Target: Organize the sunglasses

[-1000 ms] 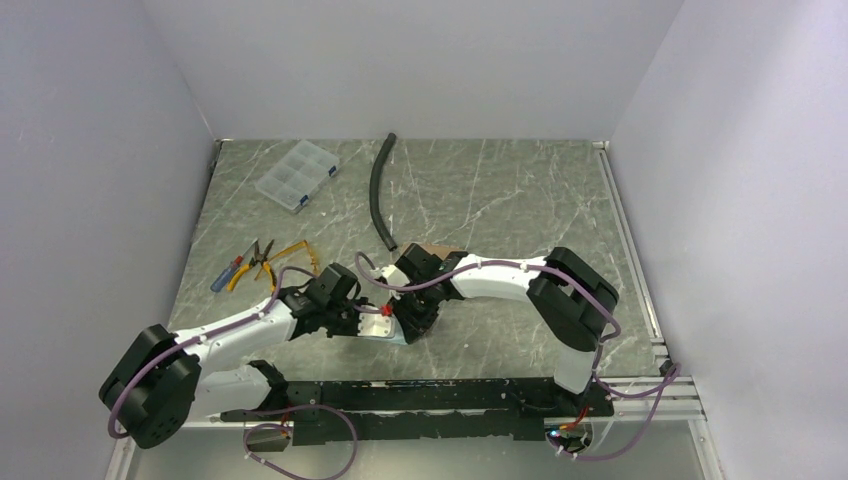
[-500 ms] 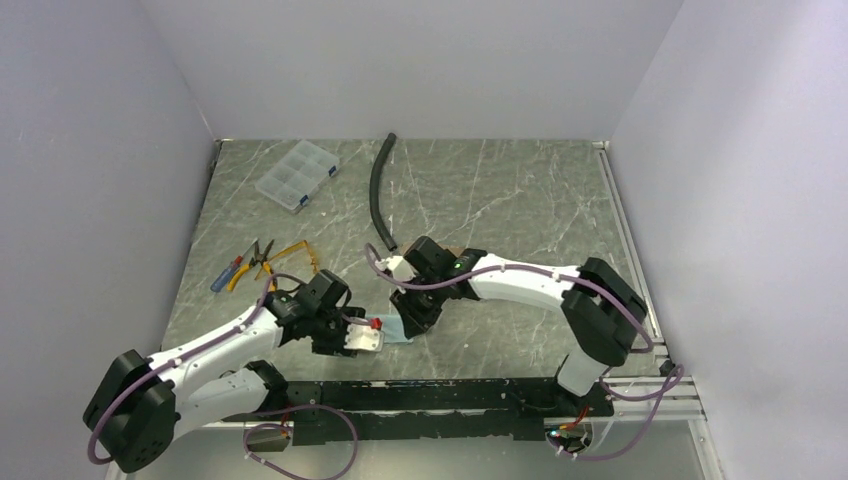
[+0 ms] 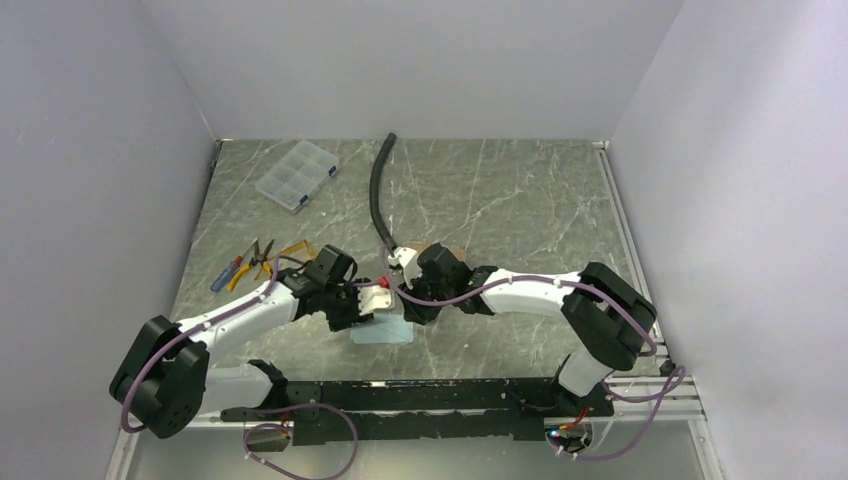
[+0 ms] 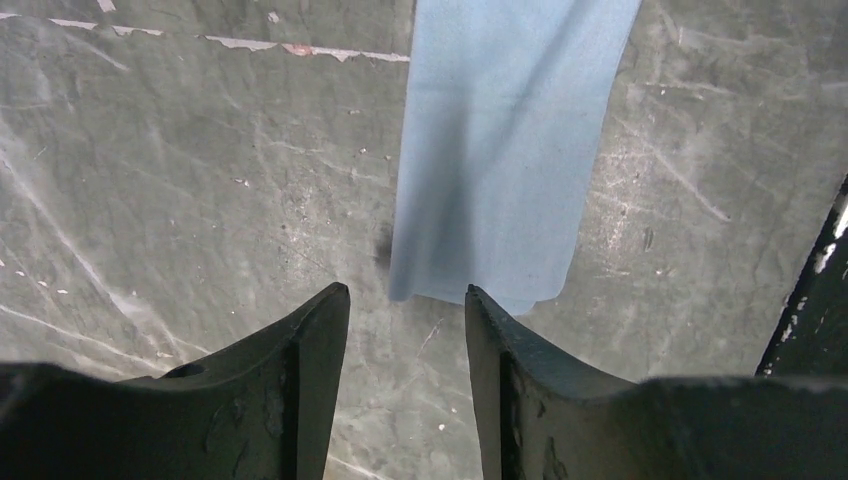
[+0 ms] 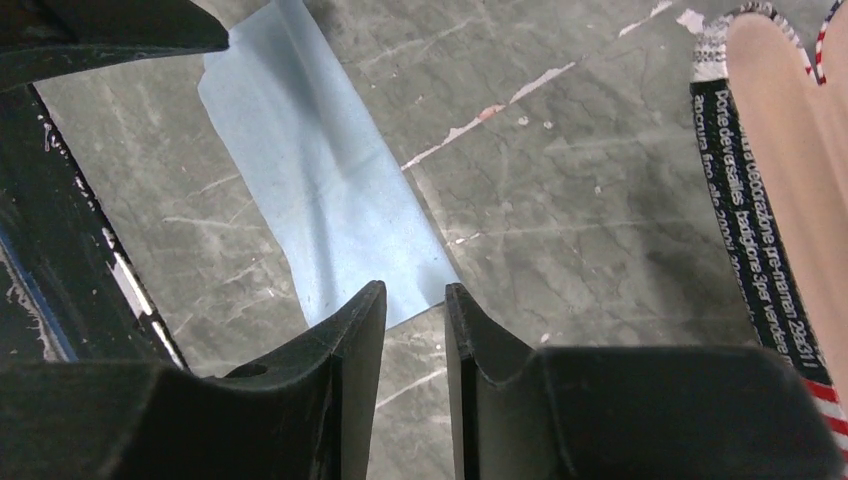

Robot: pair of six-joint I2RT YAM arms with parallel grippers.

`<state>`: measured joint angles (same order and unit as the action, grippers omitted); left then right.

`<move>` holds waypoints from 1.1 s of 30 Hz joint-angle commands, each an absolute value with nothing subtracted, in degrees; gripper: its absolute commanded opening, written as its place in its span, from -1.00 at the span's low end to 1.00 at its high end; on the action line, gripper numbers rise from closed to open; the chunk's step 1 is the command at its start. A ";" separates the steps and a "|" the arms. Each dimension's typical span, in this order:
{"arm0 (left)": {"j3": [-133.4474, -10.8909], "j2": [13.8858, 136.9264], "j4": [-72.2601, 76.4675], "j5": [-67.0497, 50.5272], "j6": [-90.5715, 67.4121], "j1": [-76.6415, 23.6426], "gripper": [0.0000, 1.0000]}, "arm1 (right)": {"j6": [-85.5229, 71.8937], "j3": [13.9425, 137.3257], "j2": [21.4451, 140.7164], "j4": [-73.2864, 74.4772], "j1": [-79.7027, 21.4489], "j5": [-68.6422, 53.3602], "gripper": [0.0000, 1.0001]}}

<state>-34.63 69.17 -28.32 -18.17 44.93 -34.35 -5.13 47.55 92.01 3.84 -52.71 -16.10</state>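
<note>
The sunglasses (image 3: pixel 296 248), with thin orange arms, lie on the left of the table next to the pliers, away from both grippers. A light-blue cloth (image 3: pixel 385 333) (image 4: pixel 505 150) (image 5: pixel 320 190) lies flat near the front edge. My left gripper (image 3: pixel 368 310) (image 4: pixel 405 295) hovers open over the cloth's left end, nothing between its fingers. Beside it on the right, my right gripper (image 3: pixel 408 306) (image 5: pixel 413 290) is also open, by a narrower gap, over the cloth's right end. It too holds nothing.
A printed pouch (image 5: pixel 775 150) lies just behind the right gripper. Pliers (image 3: pixel 252 262) and a screwdriver (image 3: pixel 225 276) sit left of the sunglasses. A clear compartment box (image 3: pixel 296 174) and a black hose (image 3: pixel 379 195) lie at the back. A black rail (image 3: pixel 430 395) lines the front edge.
Both grippers have opened wider and drawn back from the front edge. The cloth, earlier bunched under them, now lies spread flat on the table.
</note>
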 commanded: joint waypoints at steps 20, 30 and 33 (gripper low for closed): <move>-34.56 76.63 -23.11 -27.38 44.70 -30.32 -0.20 | -3.19 36.08 91.66 -12.79 -55.42 -11.44 -0.44; -35.89 76.77 -26.55 -31.50 45.69 -30.32 -0.82 | -3.51 36.66 92.94 -12.60 -55.81 -12.11 -0.84; -36.48 76.66 -27.83 -31.82 46.32 -30.32 -0.95 | -3.69 36.60 92.26 -12.12 -55.85 -12.54 -1.00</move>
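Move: The folded blue cloth lies flat between the hands: its middle is about 7 cm right of the left hand and 3 cm back, and from the right hand 6 cm left and 3 cm back, some 3 cm below both. From the right hand, the open case lies about 10 cm ahead and 4 cm right, the dark tube's near end about 12 cm ahead and 4 cm left. The orange sunglasses sit roughly 7 cm ahead and 12 cm left of the left hand. The blue cloth's two far corners are taken together, one by each hand. Both hands sink about 2 cm to the table by the middle of the move; the left then slides about 1 cm right and as much back, tipping some 10 degrees, while the right draws back 1 cm. Both sets of fingers then shut from open, pinching their corners. ##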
